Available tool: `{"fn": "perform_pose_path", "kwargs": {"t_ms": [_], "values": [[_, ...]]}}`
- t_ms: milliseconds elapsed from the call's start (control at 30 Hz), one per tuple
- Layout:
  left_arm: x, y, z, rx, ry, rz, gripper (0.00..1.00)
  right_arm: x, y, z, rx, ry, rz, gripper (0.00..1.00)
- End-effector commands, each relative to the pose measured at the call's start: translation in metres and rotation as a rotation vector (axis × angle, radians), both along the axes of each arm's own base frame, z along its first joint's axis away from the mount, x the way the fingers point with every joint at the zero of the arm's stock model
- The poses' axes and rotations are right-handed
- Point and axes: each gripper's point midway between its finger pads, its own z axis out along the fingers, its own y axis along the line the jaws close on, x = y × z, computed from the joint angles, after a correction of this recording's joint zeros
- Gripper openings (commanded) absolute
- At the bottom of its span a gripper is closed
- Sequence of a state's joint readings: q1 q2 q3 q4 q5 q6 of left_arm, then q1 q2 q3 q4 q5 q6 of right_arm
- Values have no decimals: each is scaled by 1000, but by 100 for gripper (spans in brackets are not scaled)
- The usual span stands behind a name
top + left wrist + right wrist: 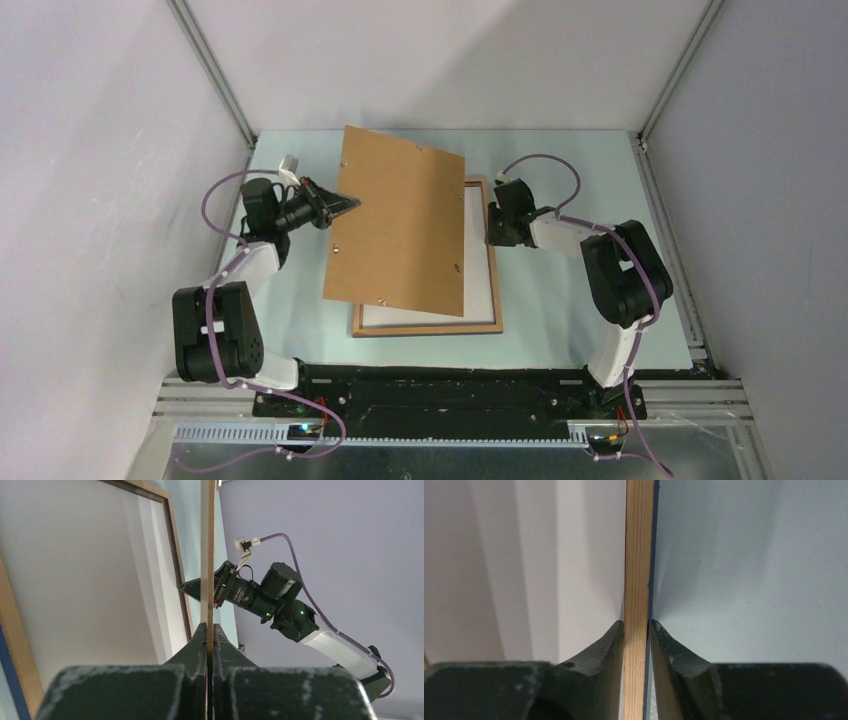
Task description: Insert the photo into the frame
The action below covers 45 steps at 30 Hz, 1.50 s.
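The frame (430, 328) lies flat on the table with its wood-brown face up. Inside it a plain white sheet (480, 270) shows, the photo with its white reverse up. My right gripper (492, 225) is opening around the frame's right rail (639, 545), whose blue underside shows beside the wood. A solid brown backing board (400, 225) hangs tilted above the frame and hides its left part. My left gripper (350, 203) is shut on the board's left edge (207, 545). In the left wrist view the frame's rail (175, 555) and the white sheet (75, 580) lie below the board.
The pale green table (560, 300) reaches grey enclosure walls with aluminium posts (215, 70) at the back corners. The right arm's elbow (625, 275) stands to the right of the frame. Both bases sit on the black rail (440, 395) at the near edge.
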<state>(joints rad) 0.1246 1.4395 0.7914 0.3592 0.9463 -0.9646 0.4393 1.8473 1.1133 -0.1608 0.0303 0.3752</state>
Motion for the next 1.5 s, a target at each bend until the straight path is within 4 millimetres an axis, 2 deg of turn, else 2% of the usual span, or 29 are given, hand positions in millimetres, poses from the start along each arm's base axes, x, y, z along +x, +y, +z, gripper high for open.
{"fn": "perform_pose_path", "kwargs": {"t_ms": [0, 33, 100, 233, 333, 500, 533, 567, 700, 900, 1100, 1467], "values": [[-2, -7, 17, -55, -41, -1, 0, 17, 4, 40, 57, -117, -19, 40], [-2, -7, 17, -58, -39, 8, 0, 18, 5, 47, 71, -133, -10, 44], [-3, -9, 16, -70, -29, 14, 0, 18, 11, 59, 106, -153, 26, 59], [-6, -14, 11, -97, 3, 37, 0, 21, 7, 82, 133, -201, 57, 68], [-9, -20, 6, -109, 19, 53, 0, 23, -3, 96, 150, -238, 58, 69], [-7, -32, -2, -119, 44, 56, 0, 32, -35, 102, 142, -268, 23, 69], [-8, -38, -3, -119, 48, 45, 0, 36, -45, 105, 143, -279, 11, 69], [-9, -46, -6, -120, 51, 24, 0, 36, -47, 107, 157, -285, 21, 69], [-4, -54, -12, -115, 45, 21, 0, 39, -73, 111, 168, -303, 5, 69], [6, -56, -22, -110, 38, 48, 0, 34, -96, 108, 181, -304, -27, 67], [6, -58, -36, -97, 54, 61, 0, 37, -105, 113, 203, -336, -46, 66], [8, -59, -39, -75, 39, 52, 0, 36, -102, 105, 220, -316, -41, 65]]}}
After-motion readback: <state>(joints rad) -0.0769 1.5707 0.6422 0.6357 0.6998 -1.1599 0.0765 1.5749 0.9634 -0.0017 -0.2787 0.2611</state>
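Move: The left hand still grips the left edge of the brown backing board. The frame's middle lies about 14 cm to its right, 10 cm back and 16 cm below; the board's middle lies some 9 cm right, 4 cm back and 6 cm lower. The right hand still has the frame's right rail between its fingers, with the frame's middle about 17 cm left of that hand and 4 cm back. Left hand lowers the board 6 cm and 5 rightward towards the frame; right hand opens, leaves up-right. ##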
